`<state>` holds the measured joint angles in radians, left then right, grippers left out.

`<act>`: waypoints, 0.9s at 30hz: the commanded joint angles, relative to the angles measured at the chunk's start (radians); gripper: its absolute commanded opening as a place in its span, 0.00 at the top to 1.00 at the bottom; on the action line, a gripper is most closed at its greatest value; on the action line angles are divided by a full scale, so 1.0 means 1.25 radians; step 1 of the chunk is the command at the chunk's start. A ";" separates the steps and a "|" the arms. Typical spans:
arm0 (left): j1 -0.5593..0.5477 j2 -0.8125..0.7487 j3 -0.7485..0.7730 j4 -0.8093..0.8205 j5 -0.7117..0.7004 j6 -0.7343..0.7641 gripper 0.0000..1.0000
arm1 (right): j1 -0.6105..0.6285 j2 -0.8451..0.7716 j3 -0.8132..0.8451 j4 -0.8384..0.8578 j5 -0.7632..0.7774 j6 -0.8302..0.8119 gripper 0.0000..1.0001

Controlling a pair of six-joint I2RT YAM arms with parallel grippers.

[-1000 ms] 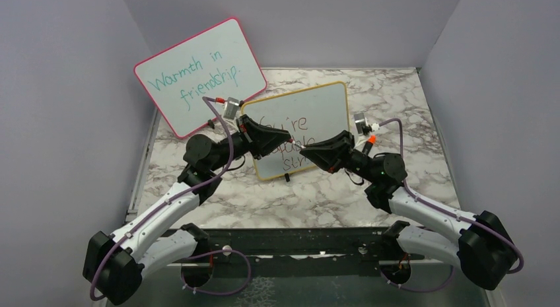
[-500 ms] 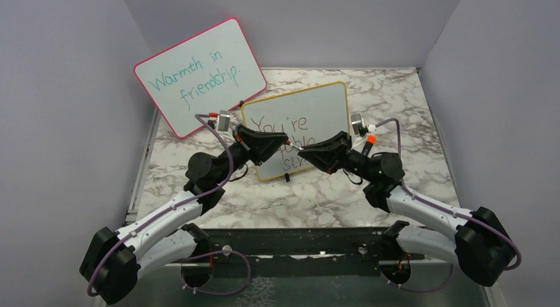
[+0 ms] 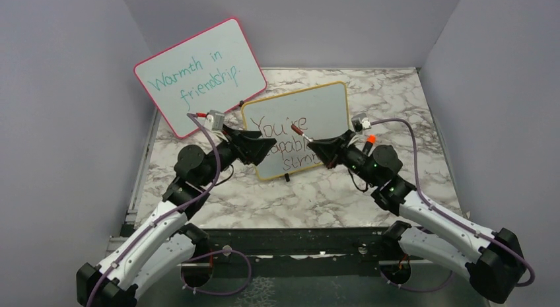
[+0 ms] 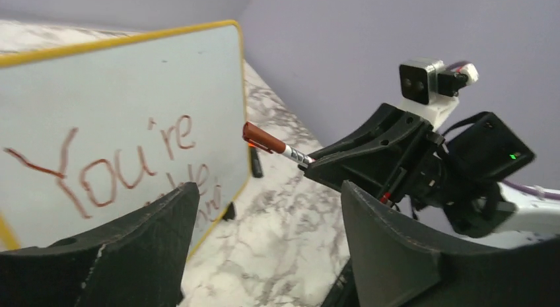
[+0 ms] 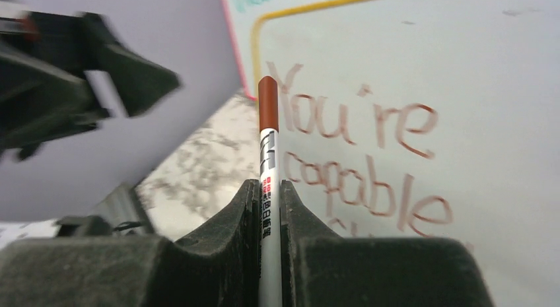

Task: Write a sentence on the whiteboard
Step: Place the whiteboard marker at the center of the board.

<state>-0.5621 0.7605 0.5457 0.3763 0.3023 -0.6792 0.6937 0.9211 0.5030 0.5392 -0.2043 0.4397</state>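
The whiteboard (image 3: 323, 105) with a yellow frame stands tilted on the marble table, and the sentence (image 3: 282, 143) "You're capable strong" is on it in red-brown. My right gripper (image 3: 312, 144) is shut on a white marker (image 3: 301, 133) with its brown cap on, pointing up-left in front of the board. The right wrist view shows the marker (image 5: 269, 142) clamped between the fingers (image 5: 231, 214), with the sentence (image 5: 370, 155) behind it. My left gripper (image 3: 264, 147) is open with nothing in it, just left of the marker (image 4: 271, 142). Its fingers (image 4: 139, 247) frame the whiteboard (image 4: 119, 76).
A larger pink-framed board (image 3: 198, 69) with teal writing leans at the back left, close behind the left arm. Grey walls close in the table (image 3: 396, 102) on three sides. The two grippers face each other closely in front of the yellow board.
The left gripper has opened and pulled back to the left, away from the marker. The right gripper, still holding the capped marker, has shifted a little and tilted it upward.
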 commanded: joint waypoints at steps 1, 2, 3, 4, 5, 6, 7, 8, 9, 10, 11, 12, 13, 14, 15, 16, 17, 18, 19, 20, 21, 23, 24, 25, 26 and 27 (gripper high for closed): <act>0.005 -0.069 0.075 -0.249 -0.207 0.204 0.17 | -0.001 -0.044 0.050 -0.314 0.350 -0.066 0.99; 0.005 -0.081 0.075 -0.266 -0.231 0.227 0.14 | -0.001 -0.045 0.056 -0.357 0.414 -0.064 0.99; 0.005 -0.092 0.074 -0.280 -0.268 0.251 0.12 | -0.002 -0.042 0.059 -0.393 0.481 -0.060 0.99; 0.005 -0.103 0.073 -0.295 -0.295 0.272 0.10 | -0.002 -0.037 0.062 -0.424 0.544 -0.052 0.99; 0.005 -0.111 0.070 -0.309 -0.318 0.290 0.09 | -0.002 -0.029 0.063 -0.461 0.604 -0.041 1.00; 0.005 -0.117 0.070 -0.329 -0.348 0.306 0.06 | -0.004 -0.021 0.063 -0.486 0.662 -0.030 1.00; 0.005 -0.120 0.071 -0.350 -0.380 0.313 0.05 | -0.007 -0.014 0.063 -0.507 0.708 -0.021 1.00; 0.005 -0.120 0.074 -0.372 -0.414 0.319 0.03 | -0.014 -0.008 0.061 -0.524 0.750 -0.011 0.99; 0.005 -0.117 0.079 -0.396 -0.448 0.326 0.01 | -0.026 -0.002 0.058 -0.532 0.777 -0.006 0.99; 0.005 -0.113 0.081 -0.412 -0.473 0.331 0.01 | -0.048 0.004 0.054 -0.535 0.785 -0.001 1.00; 0.005 -0.109 0.082 -0.423 -0.494 0.339 0.01 | -0.083 0.014 0.053 -0.543 0.770 0.005 1.00; 0.005 -0.105 0.080 -0.429 -0.507 0.346 0.01 | -0.123 0.025 0.057 -0.553 0.744 0.014 1.00; 0.007 -0.102 0.079 -0.433 -0.515 0.351 0.01 | -0.166 0.035 0.056 -0.555 0.715 0.021 0.99; 0.013 -0.101 0.079 -0.438 -0.513 0.355 0.01 | -0.204 0.045 0.052 -0.551 0.694 0.023 0.99; 0.020 -0.101 0.079 -0.443 -0.509 0.358 0.01 | -0.235 0.053 0.046 -0.541 0.677 0.023 0.99; 0.028 -0.103 0.078 -0.444 -0.507 0.362 0.01 | -0.262 0.066 0.041 -0.534 0.660 0.026 1.00; 0.037 -0.107 0.074 -0.443 -0.508 0.367 0.01 | -0.283 0.076 0.035 -0.526 0.648 0.028 0.99; 0.049 -0.110 0.073 -0.443 -0.509 0.366 0.01 | -0.302 0.087 0.029 -0.517 0.641 0.029 0.99; 0.063 -0.115 0.073 -0.446 -0.509 0.361 0.01 | -0.320 0.106 0.025 -0.512 0.636 0.033 1.00; 0.084 -0.120 0.070 -0.446 -0.506 0.354 0.01 | -0.351 0.125 0.025 -0.511 0.620 0.039 1.00; 0.101 -0.128 0.067 -0.442 -0.500 0.346 0.01 | -0.378 0.143 0.024 -0.511 0.595 0.046 0.99; 0.136 -0.141 0.055 -0.435 -0.481 0.333 0.01 | -0.413 0.176 0.022 -0.500 0.563 0.050 1.00; 0.154 -0.145 0.052 -0.435 -0.470 0.330 0.01 | -0.424 0.192 0.024 -0.501 0.557 0.055 0.99; 0.165 -0.147 0.051 -0.435 -0.462 0.329 0.01 | -0.429 0.205 0.024 -0.500 0.553 0.057 0.99; 0.171 -0.150 0.051 -0.437 -0.459 0.329 0.01 | -0.433 0.217 0.024 -0.497 0.553 0.058 0.98; 0.172 -0.153 0.052 -0.439 -0.458 0.329 0.01 | -0.440 0.229 0.026 -0.498 0.550 0.059 0.96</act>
<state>-0.3790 0.5922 0.6201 -0.1680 -0.2867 -0.2573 0.1677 1.1652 0.5449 -0.0990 0.5331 0.4824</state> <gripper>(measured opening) 0.990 0.166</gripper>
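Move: The right hand holds the capped marker and is bound for bare table about 29 cm to its right, 9 cm ahead and 25 cm below. The orange-capped highlighter lies roughly 21 cm right and 14 cm ahead, the yellow-framed whiteboard's middle about 14 cm ahead and 3 cm left. From the emptied left hand, that bare spot is some 40 cm right, 9 cm ahead and 28 cm down. Swinging right and down with its fingers still shut on the marker, the right hand travels about 29 cm right, 19 cm down and some 7 cm forward, away from the board and across to the table beyond the highlighter, turning clockwise about 70 degrees and tipping its fingers downward. The left hand withdraws some 17 cm left and a little forward and down, swinging counter-clockwise to face forward as its fingers spread fully. ##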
